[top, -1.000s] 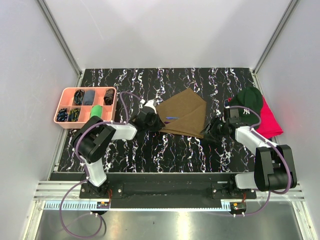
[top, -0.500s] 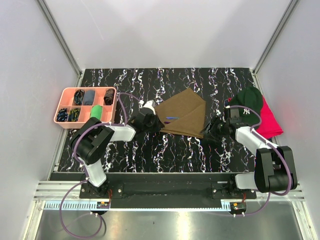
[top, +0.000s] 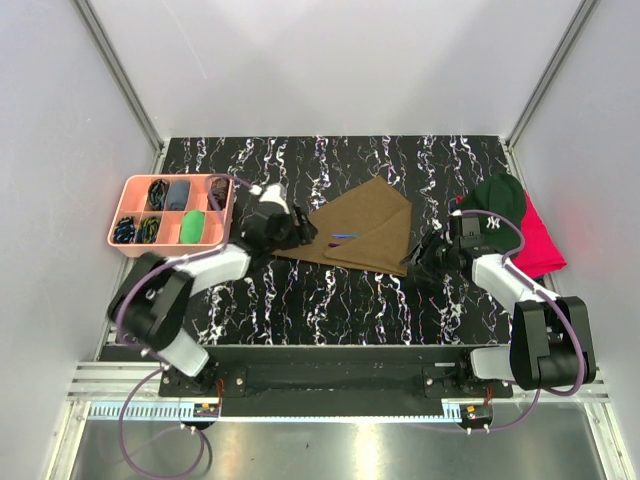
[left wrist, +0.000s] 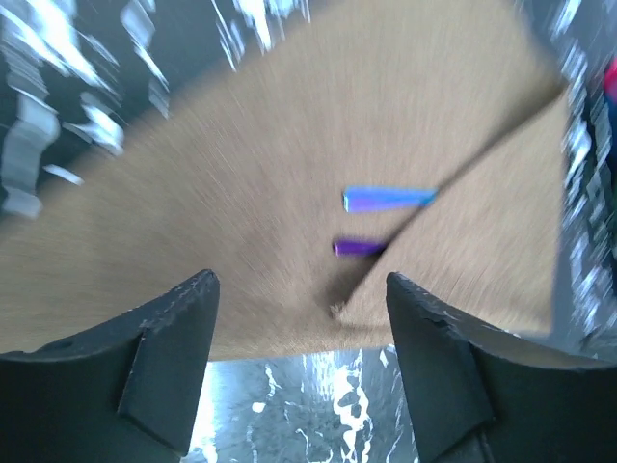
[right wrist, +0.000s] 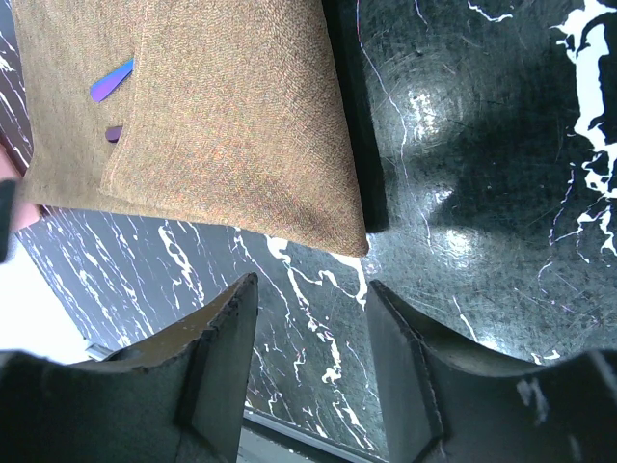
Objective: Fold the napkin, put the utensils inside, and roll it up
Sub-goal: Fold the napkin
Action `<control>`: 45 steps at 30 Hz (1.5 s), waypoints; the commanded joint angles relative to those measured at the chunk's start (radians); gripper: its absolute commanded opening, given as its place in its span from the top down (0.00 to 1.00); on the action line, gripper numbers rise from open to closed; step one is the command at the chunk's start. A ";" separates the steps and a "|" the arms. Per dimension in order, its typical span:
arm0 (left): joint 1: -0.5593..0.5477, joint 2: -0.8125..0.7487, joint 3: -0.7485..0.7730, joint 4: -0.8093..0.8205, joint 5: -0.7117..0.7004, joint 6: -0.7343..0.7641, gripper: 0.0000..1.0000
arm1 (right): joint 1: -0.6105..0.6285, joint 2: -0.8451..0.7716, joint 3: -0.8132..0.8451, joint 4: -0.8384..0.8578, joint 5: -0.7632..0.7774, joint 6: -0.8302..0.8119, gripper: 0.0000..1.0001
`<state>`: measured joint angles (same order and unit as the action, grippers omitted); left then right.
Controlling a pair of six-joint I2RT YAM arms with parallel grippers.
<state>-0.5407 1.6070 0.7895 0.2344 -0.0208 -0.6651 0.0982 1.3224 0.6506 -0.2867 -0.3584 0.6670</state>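
The olive-brown napkin point(top: 365, 222) lies folded flat on the black marbled table, one flap laid over its right half. Two slim utensil handles point(top: 343, 238), one blue point(left wrist: 386, 199) and one purple point(left wrist: 359, 248), stick out from under that flap; the rest of the utensils is hidden. My left gripper point(top: 300, 230) hovers open at the napkin's left corner, holding nothing point(left wrist: 301, 289). My right gripper point(top: 420, 262) stands open just off the napkin's right corner point(right wrist: 313, 289), the cloth point(right wrist: 222, 116) lying beyond its fingertips.
A pink compartment tray point(top: 112, 238) with small items sits at the left edge of the table. A dark green cap point(top: 497, 205) lies on a red cloth point(top: 545, 250) at the right edge, close behind my right arm.
My left gripper has opened, let go of the folded flap's corner, and drawn back up and to the left. The corner now lies flat. The right gripper has barely moved.
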 commanded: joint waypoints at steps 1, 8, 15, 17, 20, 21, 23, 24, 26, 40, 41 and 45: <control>0.065 -0.178 -0.065 -0.026 -0.125 0.006 0.27 | 0.006 -0.023 0.035 -0.005 -0.011 -0.017 0.43; 0.157 -0.280 -0.222 -0.032 -0.185 -0.162 0.37 | 0.006 -0.019 0.047 -0.005 -0.022 -0.035 0.43; 0.157 -0.283 -0.294 -0.081 -0.320 -0.416 0.46 | 0.006 -0.012 0.034 -0.005 -0.034 -0.047 0.42; 0.157 -0.279 -0.308 -0.081 -0.346 -0.439 0.48 | 0.006 -0.012 0.027 -0.003 -0.034 -0.049 0.42; 0.160 -0.254 -0.320 -0.054 -0.361 -0.468 0.49 | 0.006 -0.014 0.023 -0.003 -0.037 -0.052 0.42; 0.162 -0.231 -0.322 -0.044 -0.358 -0.479 0.49 | 0.005 -0.015 0.023 -0.005 -0.039 -0.050 0.42; 0.165 -0.205 -0.323 -0.012 -0.350 -0.501 0.50 | 0.006 -0.014 0.023 -0.005 -0.040 -0.050 0.42; 0.166 -0.182 -0.325 -0.003 -0.347 -0.510 0.51 | 0.006 -0.014 0.023 -0.005 -0.040 -0.052 0.41; 0.171 -0.165 -0.337 0.051 -0.340 -0.525 0.52 | 0.006 -0.015 0.024 -0.003 -0.042 -0.052 0.42; 0.208 -0.068 -0.363 0.163 -0.312 -0.581 0.61 | 0.005 0.005 0.023 -0.006 -0.048 -0.061 0.41; 0.208 -0.067 -0.361 0.163 -0.312 -0.580 0.62 | 0.005 0.005 0.021 -0.005 -0.047 -0.061 0.41; 0.208 -0.058 -0.355 0.169 -0.314 -0.556 0.70 | 0.006 0.003 0.021 -0.003 -0.050 -0.063 0.41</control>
<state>-0.3386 1.5242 0.4461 0.4038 -0.3180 -1.2427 0.0986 1.3251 0.6617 -0.2874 -0.3862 0.6247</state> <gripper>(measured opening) 0.328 0.586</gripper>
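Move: The napkin's free left corner lies about 14 cm to the left of my left hand, roughly level with it fore and aft and some 6 cm below. From the same hand, the blue utensil handle shows on the cloth about 10 cm to the right and 3 cm farther out; the orange bin's middle is roughly 40 cm left and 9 cm ahead. From my right hand, that corner is around 45 cm left and 2 cm forward. I swing my left hand left about 13 cm in an arc, rising some 4 cm off the cloth, then sinking well below where I began, down to the napkin's left corner. I drift back on the way and ease forward again at the end, turning the wrist about 45 degrees counter-clockwise and bringing the wide fingers roughly half shut around the corner. ##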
